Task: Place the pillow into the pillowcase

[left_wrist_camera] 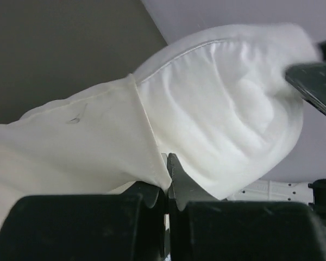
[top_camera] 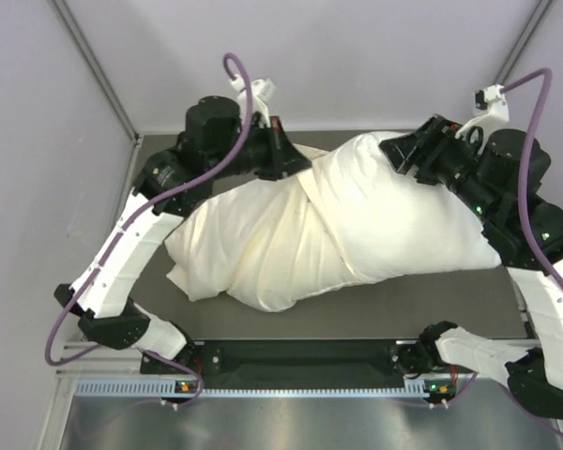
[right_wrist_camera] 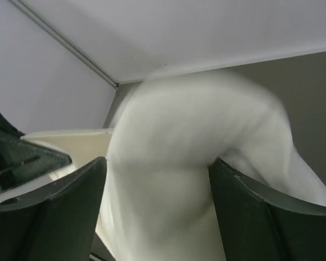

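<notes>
The plump white pillow (top_camera: 408,225) is held up over the table, its left half inside the cream pillowcase (top_camera: 249,248). At the far side of the opening, my left gripper (top_camera: 289,161) is shut on the pillowcase hem. The left wrist view shows the jaws closed together on that hem (left_wrist_camera: 152,157), with the pillowcase (left_wrist_camera: 70,147) to the left and bare pillow (left_wrist_camera: 233,119) to the right. My right gripper (top_camera: 401,155) is opening at the pillow's far right corner. In the right wrist view its fingers (right_wrist_camera: 236,201) stand wide apart, pressed into the bulging pillow (right_wrist_camera: 168,179) between them.
The dark grey table (top_camera: 422,305) shows in front of the pillow. Grey walls and a corner post (top_camera: 98,75) stand close behind both grippers. A black rail (top_camera: 300,356) with the arm bases runs along the near edge.
</notes>
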Robot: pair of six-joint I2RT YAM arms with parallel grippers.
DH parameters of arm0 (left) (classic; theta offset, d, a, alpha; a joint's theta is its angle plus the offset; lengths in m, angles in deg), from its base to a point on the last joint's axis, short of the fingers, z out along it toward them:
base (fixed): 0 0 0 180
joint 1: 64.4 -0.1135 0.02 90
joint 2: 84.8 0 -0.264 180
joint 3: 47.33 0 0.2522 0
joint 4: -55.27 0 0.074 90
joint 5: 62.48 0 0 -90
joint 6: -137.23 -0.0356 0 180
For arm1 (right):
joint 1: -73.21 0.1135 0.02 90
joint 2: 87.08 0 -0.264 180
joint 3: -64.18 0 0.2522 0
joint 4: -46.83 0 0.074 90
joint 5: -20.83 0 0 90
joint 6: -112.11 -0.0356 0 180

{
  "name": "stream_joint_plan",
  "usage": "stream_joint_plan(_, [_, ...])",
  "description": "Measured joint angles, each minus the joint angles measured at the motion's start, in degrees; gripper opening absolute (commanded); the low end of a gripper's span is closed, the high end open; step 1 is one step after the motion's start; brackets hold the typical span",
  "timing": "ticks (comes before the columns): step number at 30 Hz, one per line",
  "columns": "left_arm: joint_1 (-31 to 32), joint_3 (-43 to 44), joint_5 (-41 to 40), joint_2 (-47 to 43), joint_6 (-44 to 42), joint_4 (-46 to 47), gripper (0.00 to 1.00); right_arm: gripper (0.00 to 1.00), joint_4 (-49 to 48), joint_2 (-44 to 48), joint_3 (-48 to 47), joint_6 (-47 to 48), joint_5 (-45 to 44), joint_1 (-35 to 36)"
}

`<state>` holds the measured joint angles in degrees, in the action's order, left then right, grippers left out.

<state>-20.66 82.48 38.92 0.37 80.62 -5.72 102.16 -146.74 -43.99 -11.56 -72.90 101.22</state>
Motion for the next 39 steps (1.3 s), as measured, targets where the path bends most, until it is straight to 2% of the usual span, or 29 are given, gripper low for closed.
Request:
stream_joint_plan(2, [-4.31, -3.58, 1.95, -2.03, 0.68, 0.66, 0.00, 0.89, 2.54, 0.92, -1.55, 2.43, -1.51, 0.07])
stream_joint_plan(5, [-7.28, -8.55, 3.61, -5.03, 1.01, 2.47, 0.00, 0.93, 6.10, 3.67, -3.72, 5.40, -5.60, 0.28])
stream_joint_plan(10, [-7.17, -12.83, 4.31, -10.62, 0.52, 3.48, 0.00, 0.94, 11.28, 8.72, -4.13, 8.28, -13.33, 0.35])
stream_joint_plan(17, [-7.28, -14.05, 2.97, -17.38, -1.09, 0.63, 0.00, 0.97, 12.98, 12.57, 3.08, 8.41, -24.11, 0.35])
stream_joint_plan(21, [-7.30, -16.00, 3.13, -20.85, -1.81, -0.63, 0.00, 0.98, 13.05, 11.10, 2.38, 9.16, -27.69, 0.35])
stream_joint_plan(25, [-7.34, -19.96, 2.60, -25.33, -2.05, -1.29, 0.00, 1.00, 13.03, 5.57, -2.29, 10.95, -29.16, -0.50])
stream_joint_plan(29, [-7.34, -21.40, 1.62, -29.29, -2.16, -3.80, 0.00, 1.00, 12.90, -2.54, -10.80, 12.90, -25.42, -6.25])
stream_joint_plan(33, [-7.34, -22.14, 1.40, -33.40, -2.16, -5.84, 0.00, 0.99, 11.82, -10.97, -17.29, 13.00, -12.74, -17.92])
stream_joint_plan(36, [-7.34, -22.16, 1.31, -35.71, -2.16, -7.89, 0.00, 0.97, 10.36, -15.74, -16.68, 11.98, -1.25, -24.63])
stream_joint_plan(39, [-7.32, -22.14, 1.14, -37.51, -2.16, -9.55, 0.00, 0.93, 5.97, -17.99, -10.43, 10.54, 8.59, -26.88])
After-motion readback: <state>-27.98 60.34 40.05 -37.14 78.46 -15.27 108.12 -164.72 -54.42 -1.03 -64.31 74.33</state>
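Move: The left hand already pinches the pillowcase's hem. From it the bare half of the pillow lies about 22 cm to the right, 7 cm back and 15 cm lower, while the bulk of the pillowcase hangs about 11 cm left, 13 cm back and 22 cm lower. From the half-open right hand that bare half is about 10 cm back, 4 cm right and 15 cm below, and the pinched hem about 17 cm left, 1 cm back. Still pinching the hem, the left hand draws the pillowcase, pillow and all, about 15 cm left and 12 cm back, nearly level. The right fingers finish opening wide and leave the pillow: that hand swings right and a little back, turning nearly 30 degrees clockwise, then reaches forward some 16 cm, dipping and turning partly back at the end. ##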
